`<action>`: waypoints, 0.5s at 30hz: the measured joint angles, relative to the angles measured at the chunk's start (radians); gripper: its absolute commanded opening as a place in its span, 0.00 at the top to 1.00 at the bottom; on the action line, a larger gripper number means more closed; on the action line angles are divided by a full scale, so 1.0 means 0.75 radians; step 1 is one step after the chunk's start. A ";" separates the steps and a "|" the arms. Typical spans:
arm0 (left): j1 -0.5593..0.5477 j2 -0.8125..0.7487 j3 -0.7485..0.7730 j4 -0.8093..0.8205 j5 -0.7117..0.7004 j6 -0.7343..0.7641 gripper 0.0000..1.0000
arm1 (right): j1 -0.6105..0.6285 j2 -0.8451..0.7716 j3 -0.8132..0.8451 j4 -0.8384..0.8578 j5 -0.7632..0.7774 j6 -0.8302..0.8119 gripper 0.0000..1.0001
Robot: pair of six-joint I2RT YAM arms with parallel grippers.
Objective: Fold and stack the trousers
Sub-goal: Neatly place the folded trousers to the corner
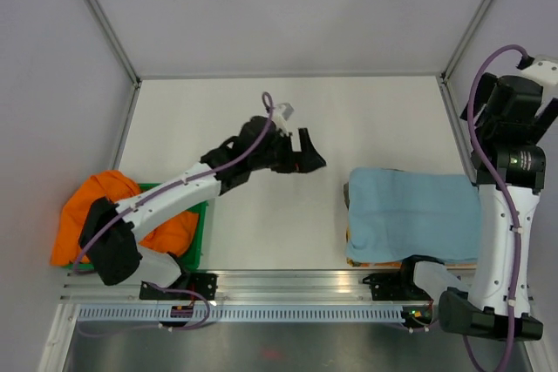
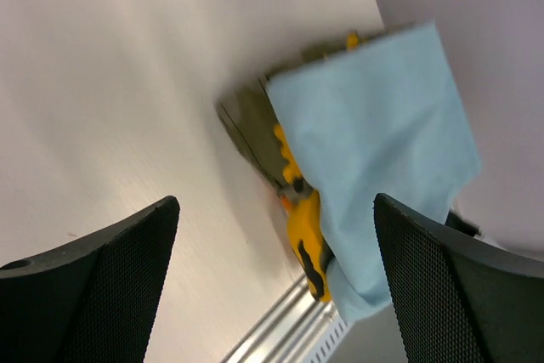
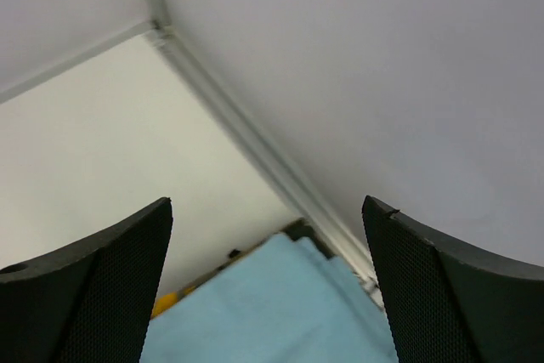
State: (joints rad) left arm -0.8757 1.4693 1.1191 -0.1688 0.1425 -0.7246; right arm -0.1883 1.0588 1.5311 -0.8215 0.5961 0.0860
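A folded light-blue pair of trousers lies at the right of the table, on top of a yellow-black-grey camouflage pair whose edge sticks out at the left and front. Bright orange trousers are heaped at the far left. My left gripper hovers over the middle of the table, left of the stack, open and with nothing between its fingers. Raised above the stack's far right corner, my right gripper is open and holds nothing. The blue trousers show below it.
A green bin holds the orange heap at the left front. An aluminium rail runs along the near edge. Grey walls with metal posts close the back and sides, and the right arm stands beside the stack.
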 measured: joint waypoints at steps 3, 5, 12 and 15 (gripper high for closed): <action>0.218 -0.119 0.004 -0.026 0.028 0.055 0.00 | 0.051 0.041 0.013 0.011 -0.198 0.059 0.02; 0.384 -0.151 0.035 -0.080 0.022 0.111 0.00 | 0.075 0.081 0.013 0.040 -0.402 0.105 0.02; 0.794 -0.145 0.249 -0.306 0.097 0.232 0.00 | 0.107 0.133 -0.196 0.422 -1.057 0.328 0.02; 0.988 -0.143 0.294 -0.346 0.146 0.266 0.00 | 0.148 0.188 -0.218 0.531 -1.225 0.375 0.02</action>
State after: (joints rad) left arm -0.1345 1.3621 1.3399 -0.4286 0.2523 -0.5255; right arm -0.0776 1.1999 1.3678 -0.4232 -0.3229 0.3676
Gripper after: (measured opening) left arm 0.993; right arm 0.979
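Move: The folded blue trousers lie flat on the camouflage trousers in the near right corner. From the right hand they are some 11 cm back, 11 cm to its left and about 34 cm below, with the camouflage pile just under them, 11 cm back and 9 cm left. From the left hand they are about 10 cm back, 33 cm to its right and 14 cm below, while the orange trousers in the green bin are some 52 cm to its left, 10 cm back and 15 cm down. With its fingers still wide open and empty, the left hand keeps leaving the stack, sweeping about 25 cm left and 16 cm forward over bare table while rising some 9 cm and swinging its fingers some 30 degrees counter-clockwise, so they point more nearly ahead. At the same time the right hand, also open and high above the table, comes in from the right wall, about 19 cm left and 13 cm forward and slightly down, its wrist turning strongly counter-clockwise (some 50 degrees) and rolling left side up as its fingers swing away from that wall. ##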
